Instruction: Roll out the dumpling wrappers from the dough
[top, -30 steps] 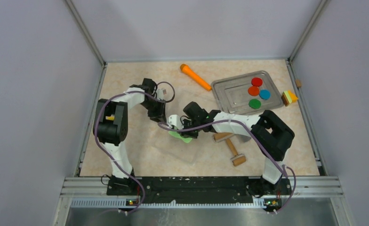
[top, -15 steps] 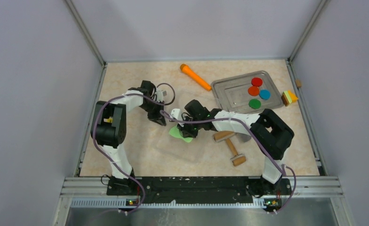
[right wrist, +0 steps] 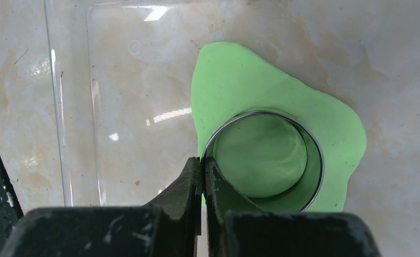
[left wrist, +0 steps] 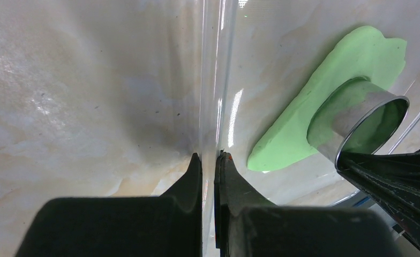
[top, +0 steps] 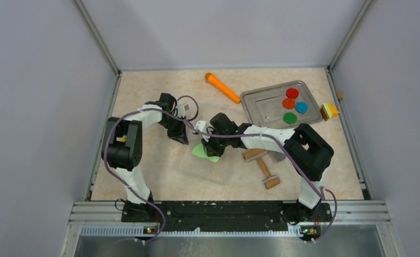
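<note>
The light green dough (right wrist: 234, 80) lies as a flat irregular sheet on a clear plastic board (right wrist: 122, 107). My right gripper (right wrist: 203, 159) is shut on the wall of a metal ring cutter (right wrist: 261, 114) that stands pressed into the dough. My left gripper (left wrist: 208, 156) is shut on the board's upright edge (left wrist: 213, 80), left of the dough (left wrist: 352, 59) and cutter (left wrist: 352, 101). From above, both grippers are mid-table, only the right (top: 212, 149) one over the dough (top: 201, 151). Four separate dumpling wrappers are in the tray at the back right.
A wooden rolling pin (top: 264, 167) lies right of the board. A metal tray (top: 261, 110) at the back right holds red, orange, blue and dark green wrappers. An orange stick (top: 222, 87) lies behind, and a small coloured block (top: 329, 111) sits by the right wall.
My left gripper's jaws have closed onto the board's edge and the arm has shifted slightly toward me. The right gripper keeps its hold on the ring cutter over the dough.
</note>
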`<state>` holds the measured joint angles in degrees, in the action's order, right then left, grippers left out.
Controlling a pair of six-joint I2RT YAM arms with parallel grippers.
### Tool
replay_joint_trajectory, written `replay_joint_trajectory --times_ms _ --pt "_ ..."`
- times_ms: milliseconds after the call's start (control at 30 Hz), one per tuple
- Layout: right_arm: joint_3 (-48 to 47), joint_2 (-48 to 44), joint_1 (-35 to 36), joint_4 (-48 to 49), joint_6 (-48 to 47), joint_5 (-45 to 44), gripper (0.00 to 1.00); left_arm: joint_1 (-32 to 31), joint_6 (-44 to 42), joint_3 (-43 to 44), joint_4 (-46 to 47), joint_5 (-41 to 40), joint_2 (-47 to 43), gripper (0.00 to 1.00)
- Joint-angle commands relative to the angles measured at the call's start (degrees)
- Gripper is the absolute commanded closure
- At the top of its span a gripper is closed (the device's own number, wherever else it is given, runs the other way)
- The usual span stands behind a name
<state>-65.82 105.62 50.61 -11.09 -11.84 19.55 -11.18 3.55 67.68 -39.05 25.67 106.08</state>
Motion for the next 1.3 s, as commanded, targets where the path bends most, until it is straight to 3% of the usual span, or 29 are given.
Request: replay_joint_trajectory --times_ms 0,67,133,200,600,700,833,900,1000,1100,1267 --pt "-2.0 1.3 -1.1 -4.9 1.8 -1.0 1.00 0.3 1.3 -1.4 -2.5 1.2 -2.0 1.00" --pt "-2.9 -0.3 -1.1 -6.0 1.4 0.0 0.97 0.3 1.3 -1.3 -2.5 2.3 -1.6 1.00" --pt "-4.2 -1.4 -1.1 -7.3 1.0 1.3 0.84 0.3 1.4 -1.2 -2.3 2.6 -1.6 1.00" --pt "-5.5 -2.2 -1.1 -8.6 0.9 2.2 0.76 0.3 1.4 -0.9 -2.3 2.7 -1.4 1.00" --pt "-9.2 -8.6 -2.3 -12.4 -1.2 7.3 0.70 0.3 0.6 -0.7 -2.3 3.2 -1.9 1.00" --pt "-5.4 -12.9 -6.1 -9.2 1.3 8.1 0.63 0.3 -0.1 -0.1 -2.7 3.5 -1.9 0.99" --pt "-2.0 -13.1 -15.0 -8.5 10.5 9.4 0.52 0.3 -0.8 0.8 -2.8 3.8 -1.8 0.92" --pt "-0.3 -13.1 -17.7 -8.9 11.4 9.8 0.51 0.3 -1.2 1.4 -3.1 4.1 -1.8 0.82" --pt "-0.4 -13.7 -18.2 -11.7 5.9 9.6 0.51 0.2 -1.7 2.0 -3.5 3.9 -2.8 0.67" --pt "-5.0 -13.0 -17.3 -15.1 -1.7 11.6 0.50 0.4 -1.2 1.8 -2.7 2.7 -4.7 0.60" --pt "-14.5 -9.8 -9.4 -18.8 -17.9 5.4 0.39 0.9 0.9 1.1 -2.5 2.6 -3.9 0.51"
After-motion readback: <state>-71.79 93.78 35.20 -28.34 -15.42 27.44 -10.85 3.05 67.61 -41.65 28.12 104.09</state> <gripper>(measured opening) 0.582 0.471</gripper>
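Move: The right fingers are shut on the near rim of the ring cutter, its middle about 3 cm ahead and 2 cm below, standing in the green dough, whose middle is also about 3 cm ahead of that hand, 1 cm to its left and 3 cm below. The wooden roller lies some 21 cm to the right hand's right and 5 cm back. The left fingers are shut on the clear tray's rim, with the cutter about 11 cm to their right, 2 cm back and level in height. The right hand opens and lets go of the cutter's rim while easing back about 1 cm, then climbs clear and swings forward and to the right, away from the cutter, coming back left a couple of centimetres at the last and ending some 9 cm higher, 8 cm farther right and 5 cm farther out, fingers over half open. The left hand keeps its pinch on the clear tray's rim for most of this, drifting back about 1 cm, then opens to about half and begins to rise. ##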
